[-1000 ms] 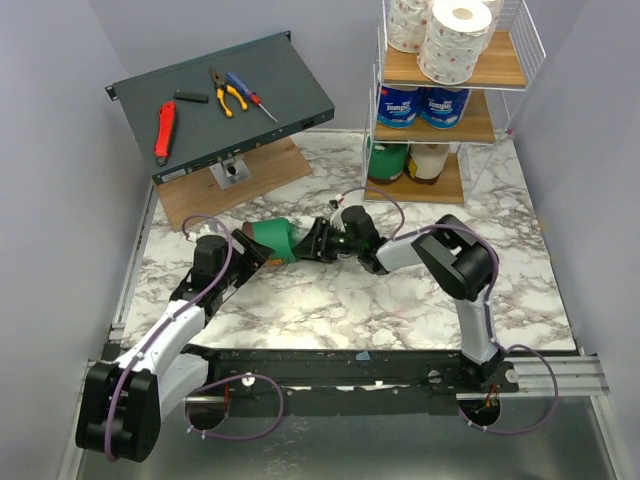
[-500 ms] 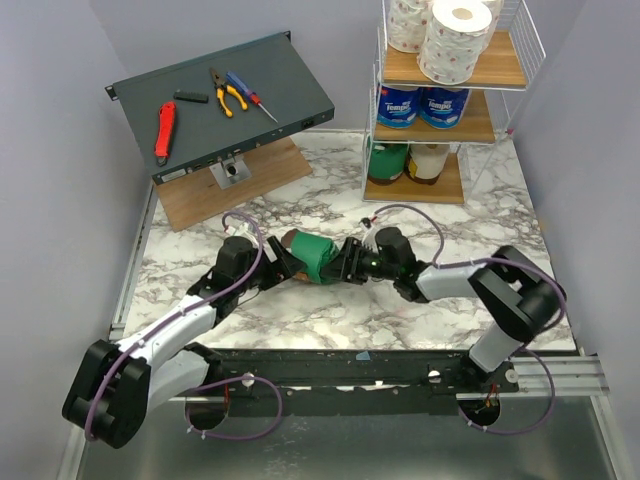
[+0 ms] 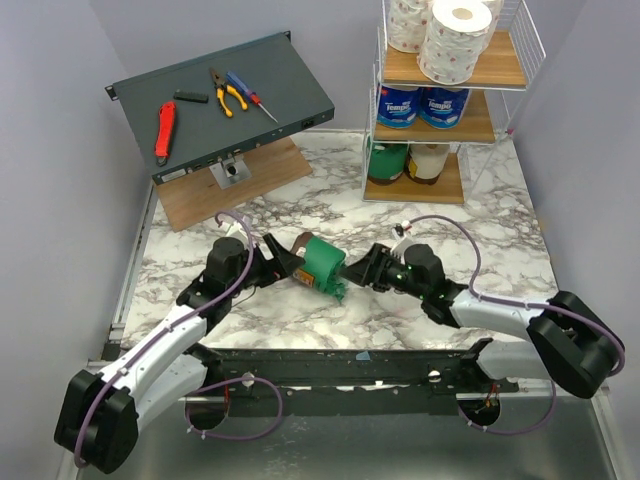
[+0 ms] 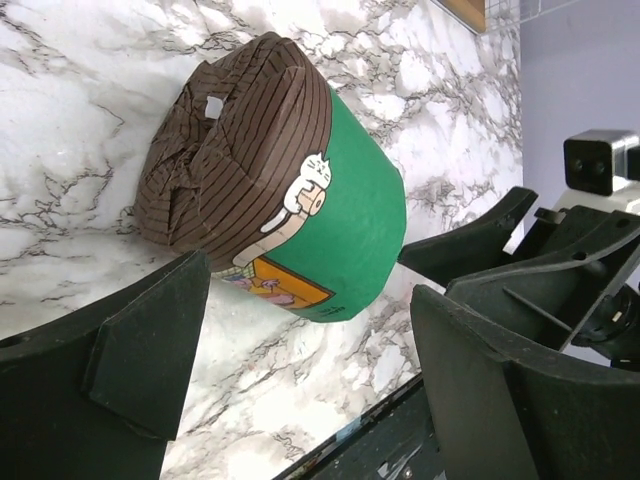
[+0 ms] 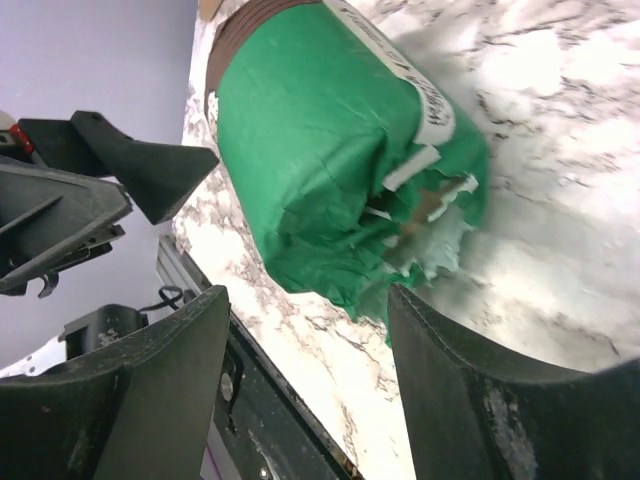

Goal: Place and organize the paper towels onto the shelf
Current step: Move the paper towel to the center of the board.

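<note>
One of the paper towels, a green roll (image 3: 322,268) with a brown striped end (image 4: 240,150), lies on its side on the marble table. My left gripper (image 3: 287,264) is just left of it, open, with its fingertips (image 4: 150,340) short of the brown end. My right gripper (image 3: 362,268) faces the roll's torn green end (image 5: 420,210), open, the roll (image 5: 320,140) lying ahead of its fingers. The shelf (image 3: 480,118) stands at the back right. It holds white speckled rolls (image 3: 450,40) on top, blue-and-white ones (image 3: 420,105) in the middle, and a green (image 3: 386,160) and a cream one (image 3: 428,160) below.
A dark grey slanted panel (image 3: 290,75) at the back left carries a red tool (image 3: 164,130), pliers (image 3: 226,94) and a screwdriver (image 3: 250,96). It rests on a wooden board (image 3: 270,168). The table's front rail (image 3: 350,365) runs just below the grippers.
The green roll has moved right and toward the near edge with both grippers. The right arm has swung low to the right and its jaws have widened off the roll.
</note>
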Robot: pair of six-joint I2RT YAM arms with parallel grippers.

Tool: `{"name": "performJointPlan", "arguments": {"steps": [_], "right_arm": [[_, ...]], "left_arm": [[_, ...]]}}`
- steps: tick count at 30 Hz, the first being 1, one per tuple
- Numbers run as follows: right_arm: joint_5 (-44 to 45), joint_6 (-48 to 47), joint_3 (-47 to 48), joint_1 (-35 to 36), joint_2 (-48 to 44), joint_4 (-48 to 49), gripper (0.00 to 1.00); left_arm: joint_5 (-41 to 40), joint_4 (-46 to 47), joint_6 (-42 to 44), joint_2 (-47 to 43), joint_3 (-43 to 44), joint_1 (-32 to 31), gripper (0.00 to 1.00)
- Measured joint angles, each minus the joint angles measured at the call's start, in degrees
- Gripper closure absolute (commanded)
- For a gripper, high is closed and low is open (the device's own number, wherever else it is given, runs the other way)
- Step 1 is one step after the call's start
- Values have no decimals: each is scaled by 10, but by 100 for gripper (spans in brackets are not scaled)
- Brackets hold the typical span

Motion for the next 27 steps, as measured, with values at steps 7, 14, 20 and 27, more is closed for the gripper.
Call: {"name": "performJointPlan", "arguments": {"steps": [7,14,20,27], "right_arm": [[23,80,-64,0,-17,70,18],[2,151,-59,0,54,194,0],[-17,179,-46,0,126,256,0],[-21,190,-24,0,184,286,4]], "left_arm": [[-34,-20,5,-31,0,0,16],[-67,-17,4,-29,0,0,16],[-66,-6,3,-6,0,0,16],[-65,8,1,5,-3,0,16]]}}
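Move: The green paper towel with the brown end lies about 9 cm to the right hand's left, 1 cm farther out and some 4 cm below. The shelf's bottom board is about 21 cm ahead of that hand and 14 cm to its right. From the left hand, the paper towel lies about 9 cm right, 3 cm nearer the base and 5 cm lower. Right hand eases right, then, opening wide, reaches some 4 cm left and forward towards the towel's torn end. ##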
